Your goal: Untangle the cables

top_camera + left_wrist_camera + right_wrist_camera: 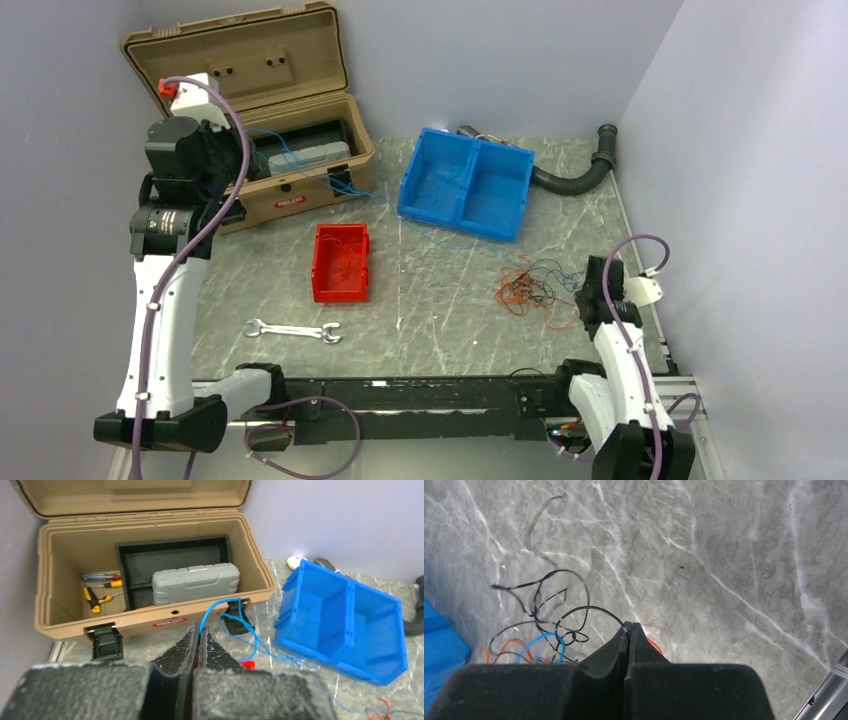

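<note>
The cables lie as a tangle of thin orange-red, black and blue wires on the table at the right. My right gripper sits low at the tangle's right edge. In the right wrist view it is shut on a black cable, with an orange one showing beside a finger. My left gripper is raised in front of the toolbox. It is shut on a blue cable, which loops past the toolbox latch and trails off toward the tangle.
An open tan toolbox with a grey case stands at the back left. A blue two-part bin, a red bin, a wrench and a black ribbed hose are also on the table. Walls close both sides.
</note>
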### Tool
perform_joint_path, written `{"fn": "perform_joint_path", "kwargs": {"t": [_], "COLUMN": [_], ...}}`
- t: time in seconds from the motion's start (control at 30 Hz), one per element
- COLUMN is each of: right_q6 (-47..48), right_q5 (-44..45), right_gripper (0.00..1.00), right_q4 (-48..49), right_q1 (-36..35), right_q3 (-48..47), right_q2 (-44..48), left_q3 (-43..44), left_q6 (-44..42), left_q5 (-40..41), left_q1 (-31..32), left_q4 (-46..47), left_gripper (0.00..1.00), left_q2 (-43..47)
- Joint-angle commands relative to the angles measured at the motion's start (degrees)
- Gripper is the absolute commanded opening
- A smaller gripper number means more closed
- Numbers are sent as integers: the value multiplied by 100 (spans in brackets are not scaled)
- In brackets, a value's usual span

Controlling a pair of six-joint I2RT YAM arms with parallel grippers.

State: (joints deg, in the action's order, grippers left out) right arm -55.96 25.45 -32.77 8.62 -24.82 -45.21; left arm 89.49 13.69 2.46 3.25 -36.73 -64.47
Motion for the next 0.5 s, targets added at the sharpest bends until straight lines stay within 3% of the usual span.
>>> {"fn": "perform_joint_path", "kwargs": {"t": [0.0, 0.13, 0.23, 0.27, 0.33, 0.37, 0.43, 0.47], "right_q6": [182, 854, 1203, 1628, 2743, 2874, 2978, 3035], "right_q5": [-151, -481, -619, -1079, -2891, -3497, -4113, -3911], "right_gripper": [0, 0, 0, 11, 51, 62, 77, 80], "right_q4": [64, 351, 557, 791, 1394, 1568, 1998, 2105], "right_q1": [87, 89, 85, 87, 76, 17, -274, -591], "right_q3": [-62, -191, -215, -225, -260, -280, -268, -336], "right_q2": [260, 448, 482, 457, 328, 281, 340, 353], "left_q3": [-25, -115, 57, 62, -80, -177, -354, -383], "left_q6": [153, 191, 252, 241, 249, 286, 451, 538], "left_q5": [103, -703, -744, -939, -1870, -2325, -3173, -3428], "left_q1": [-131, -136, -132, -137, -139, -133, -129, -124], "left_q4": [279, 536, 487, 609, 1030, 1300, 1775, 1900], "left_gripper": [0, 0, 0, 0, 0, 0, 0, 0], "left_q2": [279, 220, 116, 117, 156, 180, 179, 149]}}
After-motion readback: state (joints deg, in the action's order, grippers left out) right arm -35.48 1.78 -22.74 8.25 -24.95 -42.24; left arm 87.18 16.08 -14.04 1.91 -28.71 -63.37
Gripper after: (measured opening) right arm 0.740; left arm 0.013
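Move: The black cable end is already pinched in the right hand, and the tangle lies roughly 11 cm to that hand's left, 2 cm ahead and about 7 cm lower. The blue bin is about 25 cm left of this hand and 27 cm ahead. From the left hand, which holds the blue cable high up, the tangle is about 56 cm right, 10 cm back and 42 cm down; the red bin is 9 cm right and 5 cm back. The black cable is let go as the right fingers spread to about three-quarters open; that hand first lifts slightly, then swings faster left and forward towards the tangle, some 7 cm across and 3 cm up, turning about 30 degrees counter-clockwise. The blue cable stays pinched in the left hand, which eases briefly left, then sweeps right and rises a little, turning clockwise. ##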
